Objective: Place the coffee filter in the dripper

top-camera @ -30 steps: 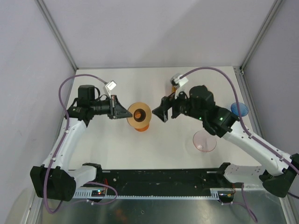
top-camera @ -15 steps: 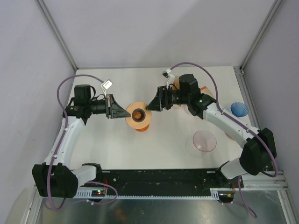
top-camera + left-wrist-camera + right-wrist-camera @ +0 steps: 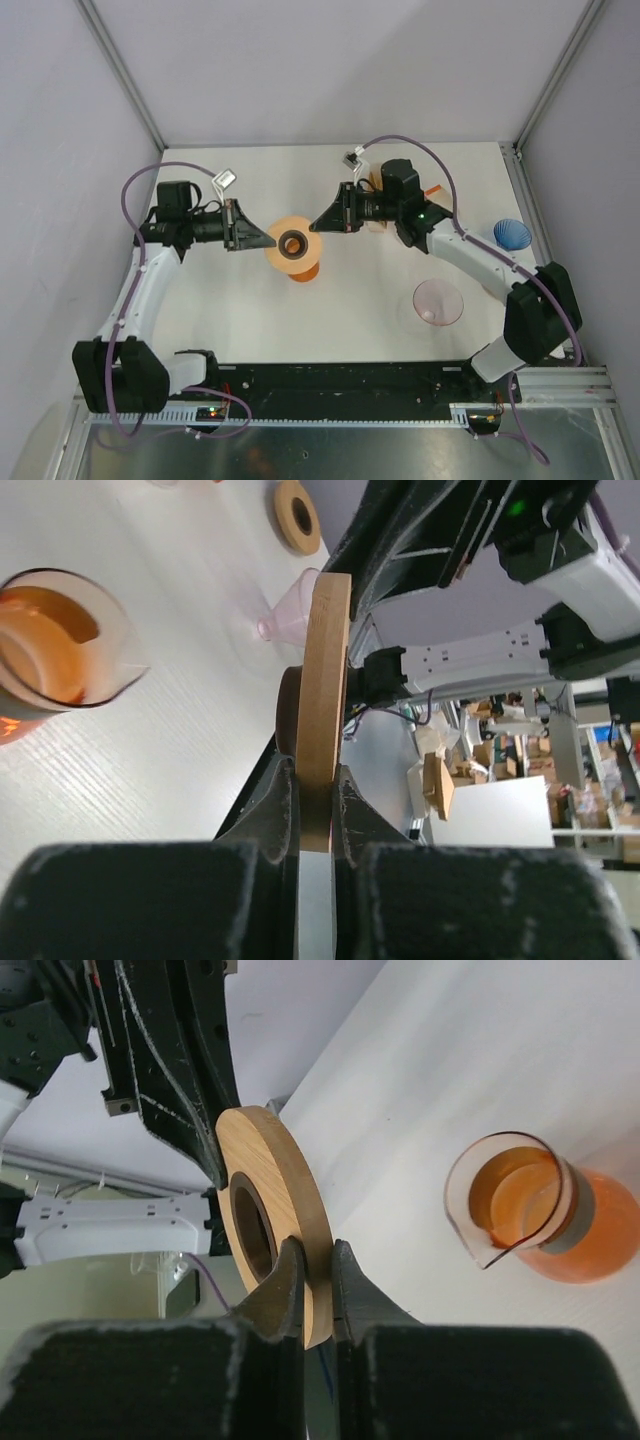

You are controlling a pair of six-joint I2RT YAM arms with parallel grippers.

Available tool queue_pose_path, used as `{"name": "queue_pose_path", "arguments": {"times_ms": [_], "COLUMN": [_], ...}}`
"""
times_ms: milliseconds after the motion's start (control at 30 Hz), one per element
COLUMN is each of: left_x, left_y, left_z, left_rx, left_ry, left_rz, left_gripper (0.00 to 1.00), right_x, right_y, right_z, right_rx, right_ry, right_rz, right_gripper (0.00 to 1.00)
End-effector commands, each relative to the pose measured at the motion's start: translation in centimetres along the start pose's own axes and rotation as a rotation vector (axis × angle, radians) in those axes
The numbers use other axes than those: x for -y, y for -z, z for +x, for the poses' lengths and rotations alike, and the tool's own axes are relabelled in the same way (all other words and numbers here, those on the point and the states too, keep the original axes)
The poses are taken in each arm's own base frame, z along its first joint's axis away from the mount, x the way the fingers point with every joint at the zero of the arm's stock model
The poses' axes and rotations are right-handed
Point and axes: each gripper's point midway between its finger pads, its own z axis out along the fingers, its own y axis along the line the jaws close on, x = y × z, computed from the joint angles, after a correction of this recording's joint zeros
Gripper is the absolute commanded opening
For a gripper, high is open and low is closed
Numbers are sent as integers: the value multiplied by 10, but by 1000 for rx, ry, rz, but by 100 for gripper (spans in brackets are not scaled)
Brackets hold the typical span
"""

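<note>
A flat wooden ring (image 3: 293, 243) is held tilted above an orange glass carafe (image 3: 303, 270). My left gripper (image 3: 268, 242) is shut on its left rim and my right gripper (image 3: 318, 226) is shut on its right rim. The left wrist view shows the ring (image 3: 325, 680) pinched between the left gripper's (image 3: 318, 810) jaws. In the right wrist view the ring (image 3: 270, 1190) sits clamped in the right gripper (image 3: 318, 1290). A pink see-through cone, the dripper (image 3: 438, 302), lies on the table at the right. A blue ribbed cone (image 3: 512, 233), apparently the coffee filter, rests near the right edge.
The carafe (image 3: 530, 1210) stands just under the ring, its spout open upward. A small wooden roll (image 3: 297, 515) lies at the back behind the right arm. Grey walls enclose the table on three sides. The arm bases line the near edge.
My right arm swung left to the ring and its jaws closed on the rim. The left gripper kept its hold, shifting only slightly.
</note>
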Motion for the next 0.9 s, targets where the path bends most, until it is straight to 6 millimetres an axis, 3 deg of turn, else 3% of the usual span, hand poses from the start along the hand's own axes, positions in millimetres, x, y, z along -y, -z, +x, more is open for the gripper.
{"name": "queue_pose_path", "arguments": {"times_ms": [0, 167, 333, 600, 867], "left_x": [-49, -89, -111, -143, -167], "left_y": [0, -6, -12, -20, -21], "left_z": [-33, -31, -28, -28, -29], "left_rx": [84, 70, 43, 5, -7], "left_ry": [73, 170, 219, 271, 273], "left_rz": [-197, -288, -327, -372, -436], "left_gripper": [0, 0, 0, 0, 0], "right_x": [14, 42, 68, 91, 101], "right_y": [-19, -30, -37, -40, -47], "right_z": [0, -8, -5, -11, -14], "right_rx": [8, 52, 60, 72, 63], "right_ry": [-102, -161, -200, -195, -178], "right_rz": [7, 36, 86, 175, 219], "right_gripper": [0, 0, 0, 0, 0]}}
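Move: The wooden ring is already pinched between the two hands. The orange carafe's mouth, where it is being taken, lies about 7 cm ahead, 5 cm right and 12 cm below the left hand; from the right hand it is some 5 cm ahead, 5 cm left and 13 cm below. The brown filters stand about 17 cm ahead and 8 cm right of the right hand, the clear dripper roughly 6 cm back and 22 cm right, both over 20 cm below. The wooden ring, still pinched at opposite edges, is carried by both hands together down about 10 cm and forward some 7 cm onto the carafe's mouth, quickly at first, then easing. Its far edge tips down as the left wrist rolls about 20 degrees and the right rather less, the right also swinging slightly clockwise. ##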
